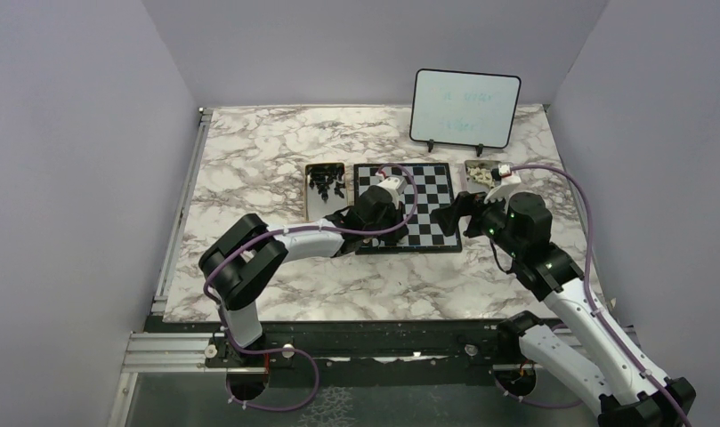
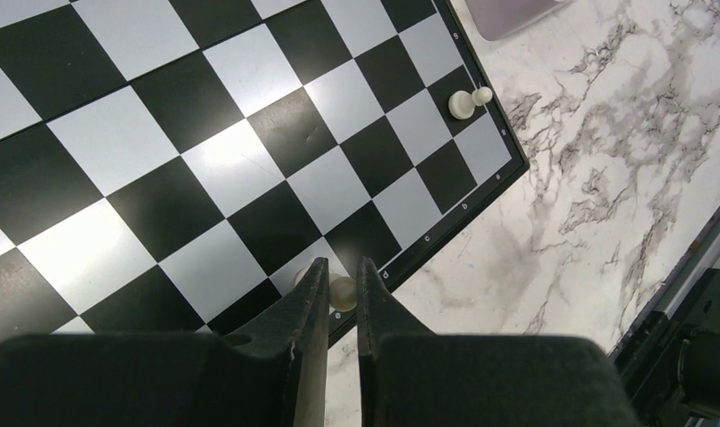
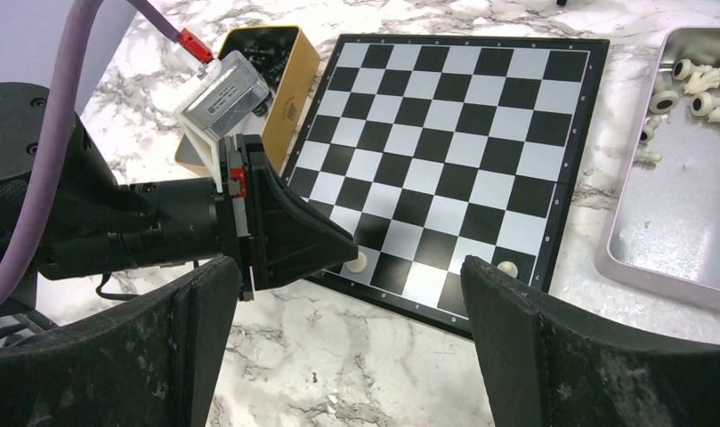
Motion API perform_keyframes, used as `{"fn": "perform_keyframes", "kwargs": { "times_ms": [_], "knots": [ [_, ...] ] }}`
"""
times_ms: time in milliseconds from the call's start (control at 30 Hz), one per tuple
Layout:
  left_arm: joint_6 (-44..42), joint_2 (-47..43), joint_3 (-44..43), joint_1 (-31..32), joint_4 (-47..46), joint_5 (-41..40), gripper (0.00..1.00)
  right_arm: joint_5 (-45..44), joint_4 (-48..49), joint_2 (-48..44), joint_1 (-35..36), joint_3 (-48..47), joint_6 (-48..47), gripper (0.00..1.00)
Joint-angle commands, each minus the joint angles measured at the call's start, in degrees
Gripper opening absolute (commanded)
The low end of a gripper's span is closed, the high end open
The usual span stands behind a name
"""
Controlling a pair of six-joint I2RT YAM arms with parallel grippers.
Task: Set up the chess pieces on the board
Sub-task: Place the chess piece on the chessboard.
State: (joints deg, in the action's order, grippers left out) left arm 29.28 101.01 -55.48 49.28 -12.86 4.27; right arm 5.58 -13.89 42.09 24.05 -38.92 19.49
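The board [image 1: 427, 191] lies mid-table, its checks mostly bare. My left gripper [image 2: 342, 267] reaches in from the left and is shut on a cream-white chess piece [image 2: 343, 292] that sits on a square of the board's near row, by the border. A second white piece [image 2: 463, 103] stands one row farther back, near the right corner, also visible in the right wrist view [image 3: 507, 267]. My right gripper [image 3: 349, 271] hangs wide open above the board's right edge, holding nothing. More white chess pieces [image 3: 694, 84] lie in a metal tray [image 3: 667, 249].
A gold-rimmed tray of black pieces [image 1: 325, 182] sits just off the board's left side; the tray of white pieces [image 1: 481, 171] sits at its right. An upright whiteboard [image 1: 465, 107] stands behind. Purple cables loop over both arms. Walls close in on three sides.
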Motion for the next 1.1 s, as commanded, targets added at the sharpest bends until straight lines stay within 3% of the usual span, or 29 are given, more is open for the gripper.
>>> {"fn": "perform_keyframes", "kwargs": {
  "times_ms": [0, 467, 800, 1067],
  "knots": [
    [-1.26, 0.96, 0.46, 0.56, -2.17, 0.41, 0.13, -1.06, -0.98, -0.11, 0.3, 0.6, -0.67, 1.0],
    [0.75, -0.56, -0.13, 0.56, 1.08, -0.47, 0.38, -1.24, -0.94, 0.18, 0.29, 0.89, -0.32, 1.0],
    [0.64, -3.95, -4.08, 0.32, 7.31, -2.38, 0.48, -0.01, 0.86, 2.47, 0.29, 0.16, 1.37, 1.0],
    [-1.85, -7.73, -4.38, -0.01, 10.26, -1.0, 0.53, -1.92, 6.01, 8.28, 0.29, -0.19, 8.26, 1.0]
  ]
}}
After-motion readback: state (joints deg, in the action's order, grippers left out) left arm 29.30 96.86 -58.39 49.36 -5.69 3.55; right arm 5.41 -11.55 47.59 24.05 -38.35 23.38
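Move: The white chess piece is between the left hand's fingertips, its middle about 1 cm below the hand point, on the light near-row square, fourth from the board's left side. From the left hand, the white corner piece is about 9 cm left, level ahead, and the white edge piece some 12 cm right and 3 cm ahead, both about 2 cm below. From the right hand, the held piece lies roughly 9 cm left, 2 cm ahead and 16 cm below. The left hand stays over the near-row square while its fingers spread from nearly shut to about half open, letting go of the white piece, and it settles about 1 cm lower before rising some 4 cm straight up, clear of the piece's head. Meanwhile the empty right hand, still wide open, sinks about 2 cm towards the board, then also eases about 1 cm forward as it tips down slightly. ##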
